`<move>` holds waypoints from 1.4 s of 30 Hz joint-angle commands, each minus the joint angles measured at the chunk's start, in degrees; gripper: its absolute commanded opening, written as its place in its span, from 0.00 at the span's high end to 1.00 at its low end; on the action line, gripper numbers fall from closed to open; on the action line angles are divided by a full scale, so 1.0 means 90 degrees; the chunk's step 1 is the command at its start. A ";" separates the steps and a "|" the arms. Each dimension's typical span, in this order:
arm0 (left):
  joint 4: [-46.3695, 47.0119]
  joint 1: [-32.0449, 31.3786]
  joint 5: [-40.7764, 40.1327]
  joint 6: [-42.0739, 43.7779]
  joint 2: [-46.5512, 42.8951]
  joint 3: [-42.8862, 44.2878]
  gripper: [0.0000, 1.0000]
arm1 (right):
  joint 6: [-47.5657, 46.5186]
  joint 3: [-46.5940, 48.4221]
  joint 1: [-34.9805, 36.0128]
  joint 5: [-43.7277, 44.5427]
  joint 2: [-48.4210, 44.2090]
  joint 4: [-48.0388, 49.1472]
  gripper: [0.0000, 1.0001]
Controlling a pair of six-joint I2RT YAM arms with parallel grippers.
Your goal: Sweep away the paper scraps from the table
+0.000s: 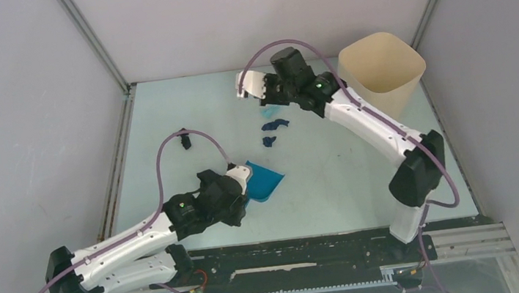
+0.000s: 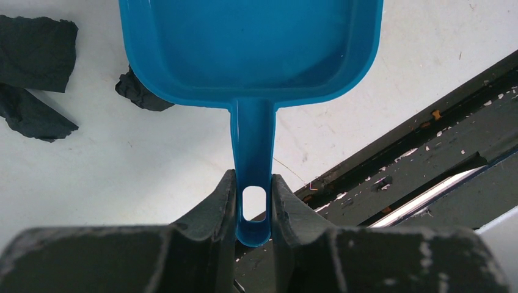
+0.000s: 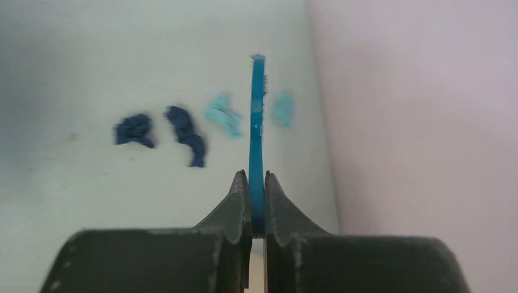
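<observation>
Over the pale green table [image 1: 157,114], my left gripper [image 1: 241,183] is shut on the handle of a blue dustpan [image 1: 265,179]. In the left wrist view the dustpan [image 2: 250,43] is held up off the table, its handle clamped between my fingers [image 2: 223,201]. Dark paper scraps [image 2: 36,52] lie to its left. My right gripper [image 1: 271,99] is at the back, shut on a blue brush [image 3: 256,122] seen edge-on. Navy paper scraps [image 3: 187,134] and light blue ones [image 3: 223,114] lie around the brush. From above, navy scraps [image 1: 274,125] sit between the dustpan and the right gripper.
A tall beige bin [image 1: 380,66] stands at the back right corner, beside the right arm. Another dark scrap [image 1: 184,140] lies left of centre near the left arm's cable. Metal rails [image 1: 117,155] edge the table, and grey walls close it in.
</observation>
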 commanded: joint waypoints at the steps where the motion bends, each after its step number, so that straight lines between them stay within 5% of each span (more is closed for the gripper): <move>1: 0.0176 0.0035 0.0118 0.0116 0.0044 -0.0027 1.00 | -0.0265 -0.1134 -0.0135 0.1911 0.0014 0.2228 1.00; 6: 0.0195 0.0035 0.0210 0.0135 0.0189 -0.0045 1.00 | -0.0584 -0.0075 -0.0491 0.2544 0.1419 0.3166 1.00; 12: 0.0156 0.0035 0.0185 0.0119 0.0451 -0.0020 1.00 | -0.0709 0.2399 -0.0846 0.2348 0.3377 0.2733 1.00; 16: 0.0140 0.0033 0.0175 0.0118 0.0588 -0.0026 1.00 | -0.0903 0.2938 -0.0892 0.1970 0.3942 0.2479 1.00; 19: 0.0083 0.0048 0.0109 0.0102 0.0922 0.0029 1.00 | -0.0835 0.2779 -0.0818 0.1469 0.3862 0.1752 1.00; 29: 0.0072 0.0872 0.0527 0.0395 0.1711 0.0303 1.00 | -0.0463 -0.0585 -0.0150 0.0947 0.1829 0.0822 1.00; 36: -0.0165 0.1186 0.0556 0.1285 0.2368 0.1119 1.00 | 0.1248 -0.1819 0.0492 0.0145 0.0380 -0.0617 1.00; 39: -0.0118 0.1376 0.1795 0.1436 0.3062 0.1340 1.00 | 0.2277 -0.1833 0.0734 -0.0462 0.0152 -0.1155 1.00; 42: -0.0221 0.1476 0.2050 0.1474 0.3464 0.1483 1.00 | 0.3047 -0.1685 0.0780 -0.1092 0.0057 -0.1514 1.00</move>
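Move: The right hand, holding the brush some 25 cm above the scraps, has the far light-blue scrap about 19 cm ahead. Also nearly in line below it lie the near light-blue scrap 11 cm ahead, the long navy scrap 5 cm ahead and 2 cm right, and the small navy scrap 1 cm back. The left hand, gripping the dustpan, has the small navy scrap 27 cm ahead, 9 cm right and 9 cm lower. Forward and down over the row of scraps goes the right hand, about 20 cm out, turning some 20 degrees clockwise. Then, lower still, it reverses and draws the brush back towards the dustpan for nearly 30 cm, turning part-way back and tipping its fingers down, bristles behind the scraps. The left hand keeps its grip, lowers the pan about 5 cm, tilting it, then pushes it forward a few centimetres to meet them. ##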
